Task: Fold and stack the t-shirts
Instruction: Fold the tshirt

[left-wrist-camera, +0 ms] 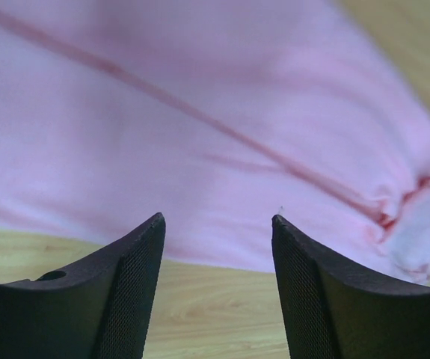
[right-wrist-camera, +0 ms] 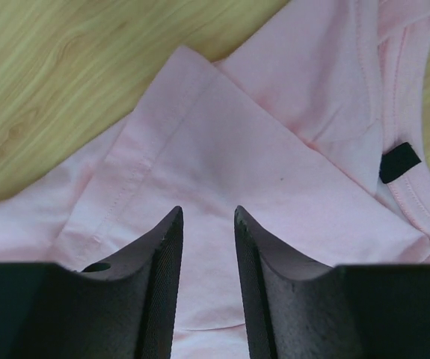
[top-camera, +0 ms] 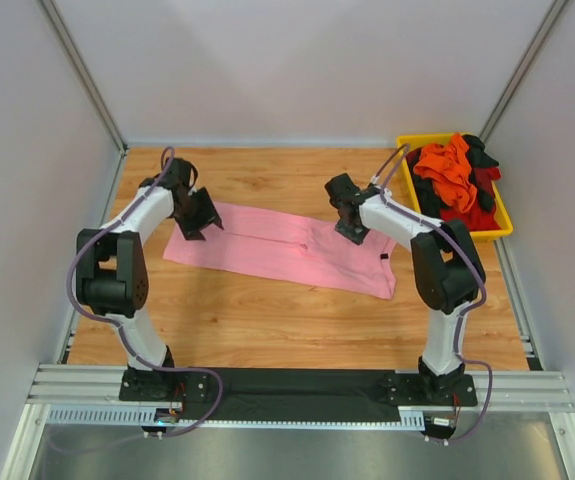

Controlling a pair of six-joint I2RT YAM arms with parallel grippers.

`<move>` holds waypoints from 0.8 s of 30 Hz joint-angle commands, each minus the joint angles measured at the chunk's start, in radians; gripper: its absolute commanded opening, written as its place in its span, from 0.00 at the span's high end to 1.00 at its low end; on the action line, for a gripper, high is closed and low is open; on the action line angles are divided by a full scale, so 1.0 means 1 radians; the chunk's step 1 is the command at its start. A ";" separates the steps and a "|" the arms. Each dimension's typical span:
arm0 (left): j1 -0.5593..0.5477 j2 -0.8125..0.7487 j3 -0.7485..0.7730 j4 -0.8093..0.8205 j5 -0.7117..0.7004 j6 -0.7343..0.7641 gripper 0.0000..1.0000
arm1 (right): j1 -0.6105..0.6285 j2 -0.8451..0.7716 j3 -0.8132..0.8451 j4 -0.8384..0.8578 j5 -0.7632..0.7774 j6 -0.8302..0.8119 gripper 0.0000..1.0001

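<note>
A light pink t-shirt (top-camera: 287, 250) lies flat across the wooden table, folded lengthwise, its collar end with a black tag (right-wrist-camera: 399, 161) toward the right. My left gripper (top-camera: 199, 215) hovers over the shirt's left end, jaws wide open with nothing between them; in the left wrist view (left-wrist-camera: 218, 221) pink cloth and the shirt's edge lie below the fingertips. My right gripper (top-camera: 352, 225) hangs over the shirt's upper right part, near a folded sleeve (right-wrist-camera: 162, 127). Its jaws (right-wrist-camera: 208, 213) stand partly open, empty, just above the cloth. More t-shirts, orange (top-camera: 447, 165), red and black, lie heaped in the bin.
A yellow plastic bin (top-camera: 500, 215) stands at the table's back right corner, close behind the right arm. White walls enclose the table on three sides. Bare wood (top-camera: 267, 320) shows in front of the pink shirt.
</note>
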 commanded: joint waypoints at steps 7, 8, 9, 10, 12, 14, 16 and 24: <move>0.005 0.364 0.450 -0.045 0.164 0.167 0.34 | -0.076 -0.009 0.010 -0.123 -0.024 0.187 0.61; 0.010 0.391 0.473 -0.047 0.165 0.162 0.34 | -0.085 -0.004 0.002 -0.099 -0.030 0.190 0.61; 0.021 0.412 0.510 -0.050 0.167 0.156 0.34 | -0.095 -0.003 -0.008 -0.072 -0.043 0.187 0.62; 0.025 0.450 0.524 -0.053 0.159 0.150 0.34 | -0.107 -0.004 -0.037 -0.044 -0.056 0.181 0.62; 0.042 0.496 0.573 -0.082 0.115 0.141 0.34 | -0.116 -0.003 -0.054 0.004 -0.041 0.180 0.62; 0.058 0.515 0.599 -0.091 0.076 0.141 0.34 | -0.125 0.014 -0.064 0.034 -0.028 0.158 0.63; 0.084 0.520 0.601 -0.079 0.072 0.130 0.34 | -0.136 0.039 -0.052 0.054 -0.007 0.132 0.63; 0.206 0.530 0.584 -0.107 0.021 0.087 0.34 | -0.168 0.186 0.109 0.236 -0.122 -0.099 0.64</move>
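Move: The far-left corner of the t-shirt, which the left hand goes for, lies some 16 cm ahead of it, 6 cm to its left and 5 cm below; the near-left corner is about 5 cm back and 10 cm left of this hand. From the right hand, the black tag marking the t-shirt's right part lies about 4 cm back, 6 cm to the right and 2 cm lower. The near-right corner is roughly 14 cm back and 7 cm right of that hand, and the yellow bin 15 cm ahead and 20 cm right. The left hand arcs forward about 12 cm, rising and then dropping onto the cloth near the t-shirt's far-left corner, and with its fingers staying open drags that end some 7 cm to the left along the table. Meanwhile the right hand, its fingers still about a third open, shifts some 5 cm right towards the black tag, turning clockwise about 13 degrees and sinking 2 cm onto the cloth, then pushes the right part of the t-shirt forward about 5 cm as the wrist begins to turn back. ##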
